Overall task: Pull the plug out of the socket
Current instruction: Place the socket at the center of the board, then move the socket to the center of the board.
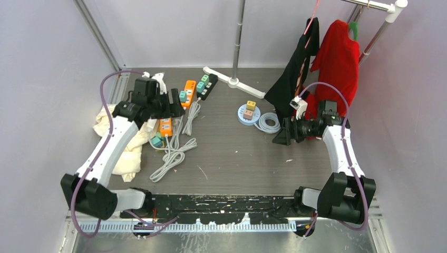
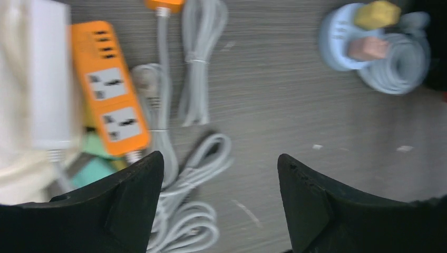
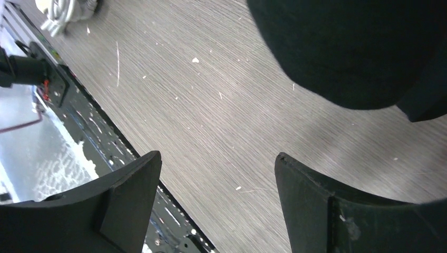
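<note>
An orange power strip (image 2: 108,89) lies flat, and both of its sockets that show are empty. A teal plug (image 2: 92,169) lies against its near end, beside a cream cloth; I cannot tell whether it is free. My left gripper (image 2: 220,174) hangs open just right of the strip, over grey cable loops (image 2: 184,211), with nothing between its fingers. From above, the left gripper (image 1: 175,103) sits over the strip (image 1: 166,126). My right gripper (image 3: 217,174) is open over bare table, empty, at the right side (image 1: 282,134).
A second orange strip (image 1: 188,90) and a black strip (image 1: 208,84) carry green plugs at the back. A round light-blue socket (image 1: 248,115) holds a yellow and a pink plug, beside a coiled cable (image 1: 268,122). Black and red garments (image 1: 337,58) hang at the right.
</note>
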### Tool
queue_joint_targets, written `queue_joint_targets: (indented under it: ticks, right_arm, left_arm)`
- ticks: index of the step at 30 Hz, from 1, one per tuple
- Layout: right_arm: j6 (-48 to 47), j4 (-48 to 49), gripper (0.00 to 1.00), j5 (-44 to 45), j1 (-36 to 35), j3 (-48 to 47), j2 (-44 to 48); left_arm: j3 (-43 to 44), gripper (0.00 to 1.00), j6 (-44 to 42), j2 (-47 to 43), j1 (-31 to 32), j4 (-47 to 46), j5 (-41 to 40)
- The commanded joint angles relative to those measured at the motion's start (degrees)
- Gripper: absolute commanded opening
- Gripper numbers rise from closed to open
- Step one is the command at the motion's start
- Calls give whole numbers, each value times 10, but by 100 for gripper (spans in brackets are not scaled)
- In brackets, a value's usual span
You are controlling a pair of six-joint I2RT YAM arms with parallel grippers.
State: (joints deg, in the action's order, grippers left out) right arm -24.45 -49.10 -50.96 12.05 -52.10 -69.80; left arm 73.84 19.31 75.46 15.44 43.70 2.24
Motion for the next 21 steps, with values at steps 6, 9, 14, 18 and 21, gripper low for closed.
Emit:
queue_joint_targets:
  ticks: [6,9,14,18,21]
  right_arm:
    - [-243,-180,84,57,-5,-77,-2]
    - [-322,-201,84,59,-7,-73,9]
    - [-420,-195,85,40,-18,-60,2]
    - [-420,-154,84,35,-34,-38,-5]
    - [-393,-117,85,60,-63,-27,-5]
  left_arm:
    - [-214,78,326,-67,2,-389,288]
    - [-249,78,350,-75,22,-449,277]
    - [-246,77,303,-79,80,-448,252]
    - [-258,78,273,-98,132,-480,187]
    - [-269,78,244,-117,165,-518,143]
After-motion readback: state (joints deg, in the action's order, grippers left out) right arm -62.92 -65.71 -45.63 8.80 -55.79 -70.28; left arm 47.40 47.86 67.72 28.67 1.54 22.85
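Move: The round socket with the yellow and pink plugs lies about 12 cm ahead of the left hand, 31 cm to its right and 20 cm below; its coiled cord lies some 10 cm farther right and 5 cm nearer. The unplugged orange socket, already let go, is about 7 cm left of this hand, 2 cm ahead and 15 cm below. From the right hand the round socket is roughly 20 cm ahead, 12 cm left and 13 cm below. Towards the round socket, leaving the orange socket on the pile behind, the left hand sweeps about 15 cm right and 5 cm back, dipping a few centimetres midway and coming up again; it rolls nearly 40 degrees so its open fingers swing to point rightward. The right hand, also open, draws back about 3 cm, turning counter-clockwise and tipping its fingers steeper down. ##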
